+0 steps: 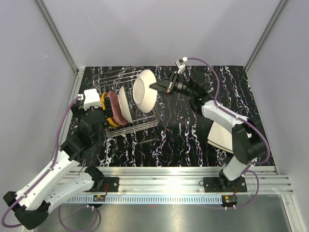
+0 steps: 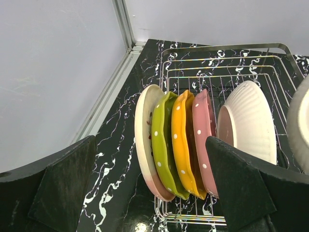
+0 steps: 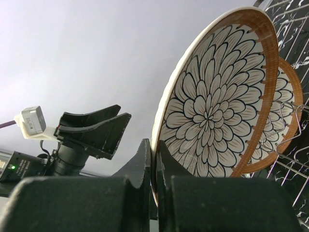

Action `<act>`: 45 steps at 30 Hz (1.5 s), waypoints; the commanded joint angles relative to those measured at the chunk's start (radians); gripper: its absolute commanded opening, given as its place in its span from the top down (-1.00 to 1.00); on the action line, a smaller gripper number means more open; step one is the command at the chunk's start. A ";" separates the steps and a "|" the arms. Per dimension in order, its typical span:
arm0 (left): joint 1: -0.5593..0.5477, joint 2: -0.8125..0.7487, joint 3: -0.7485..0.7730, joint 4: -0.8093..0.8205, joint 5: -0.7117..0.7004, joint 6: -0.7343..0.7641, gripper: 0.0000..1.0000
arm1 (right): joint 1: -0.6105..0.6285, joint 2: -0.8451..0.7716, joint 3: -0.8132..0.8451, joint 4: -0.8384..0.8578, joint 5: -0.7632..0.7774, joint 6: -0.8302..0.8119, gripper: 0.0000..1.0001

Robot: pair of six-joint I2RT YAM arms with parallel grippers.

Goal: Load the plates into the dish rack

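The wire dish rack (image 1: 143,124) stands at the back left of the table. A cream plate (image 2: 144,130), a lime-green one (image 2: 161,140), an orange one (image 2: 180,140) and a pink one (image 2: 203,135) stand on edge in it, then a white ribbed plate back (image 2: 248,121). My left gripper (image 2: 152,193) is open, its fingers to either side of that row's near end (image 1: 102,112). My right gripper (image 3: 155,154) is shut on the rim of a brown-rimmed petal-patterned plate (image 3: 217,96), held upright over the rack (image 1: 144,91). A second petal plate (image 3: 286,108) stands behind it.
A cream squarish plate (image 1: 219,135) lies on the black marbled table (image 1: 183,140) at the right, partly under my right arm. Grey walls and a metal rail (image 2: 104,99) close in the left side. The rack's far half (image 2: 227,53) holds no plates.
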 commanded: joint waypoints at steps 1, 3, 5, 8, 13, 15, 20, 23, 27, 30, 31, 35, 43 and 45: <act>0.007 -0.007 -0.009 0.055 -0.038 0.007 -0.98 | -0.003 0.004 0.100 0.223 -0.049 0.043 1.00; 0.006 -0.013 -0.015 0.059 -0.039 0.010 -0.98 | -0.002 0.027 0.114 0.231 -0.052 0.045 1.00; 0.007 -0.016 -0.020 0.067 -0.041 0.014 -0.98 | -0.002 0.050 0.129 0.257 -0.055 0.060 1.00; 0.006 -0.019 -0.023 0.068 -0.053 0.013 -0.98 | -0.003 0.082 0.138 0.297 -0.052 0.082 1.00; 0.006 -0.017 -0.032 0.088 -0.065 0.026 -0.98 | -0.002 0.142 0.148 0.392 -0.070 0.149 1.00; 0.009 -0.008 -0.034 0.095 -0.073 0.034 -0.98 | 0.000 0.159 0.152 0.400 -0.073 0.151 1.00; 0.015 0.003 -0.029 0.093 -0.075 0.036 -0.98 | 0.004 0.223 0.183 0.424 -0.096 0.178 1.00; 0.015 0.003 -0.029 0.094 -0.075 0.037 -0.98 | 0.006 0.256 0.189 0.453 -0.101 0.197 1.00; 0.016 0.003 -0.029 0.095 -0.075 0.037 -0.98 | 0.015 0.294 0.200 0.490 -0.098 0.229 1.00; 0.016 0.001 -0.029 0.093 -0.070 0.037 -0.98 | 0.024 0.320 0.218 0.497 -0.102 0.237 1.00; 0.016 0.003 -0.029 0.094 -0.070 0.037 -0.98 | 0.024 0.325 0.221 0.497 -0.104 0.237 1.00; 0.015 -0.001 -0.029 0.090 -0.067 0.039 -0.98 | 0.035 0.342 0.230 0.475 -0.107 0.226 1.00; 0.016 -0.001 -0.026 0.087 -0.058 0.036 -0.98 | 0.061 0.327 0.227 0.301 -0.089 0.087 1.00; 0.016 0.001 -0.026 0.084 -0.055 0.036 -0.98 | 0.072 0.317 0.230 0.238 -0.066 0.005 1.00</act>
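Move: The flower-patterned plate is already pinched in the right hand. The rack slot it is going to lies about 8 cm left and 3 cm ahead of that hand, some 17 cm below. The flower plate already racked stands about 13 cm left of the hand and level with it fore and aft, the pink plate roughly 19 cm left and 2 cm back, both about 16 cm below. From the left hand, that slot is some 12 cm ahead, 17 cm to the right and 16 cm below. The flower plate, held by its rim, is lowered into the rack towards the slot beside the other flower plate: the right hand sinks about 8 cm while carrying it some 6 cm left and 3 cm forward, easing back slightly at the end. The wrist swings a little counter-clockwise and tips down, under 10 degrees each, and the fingers keep their closed grip. ##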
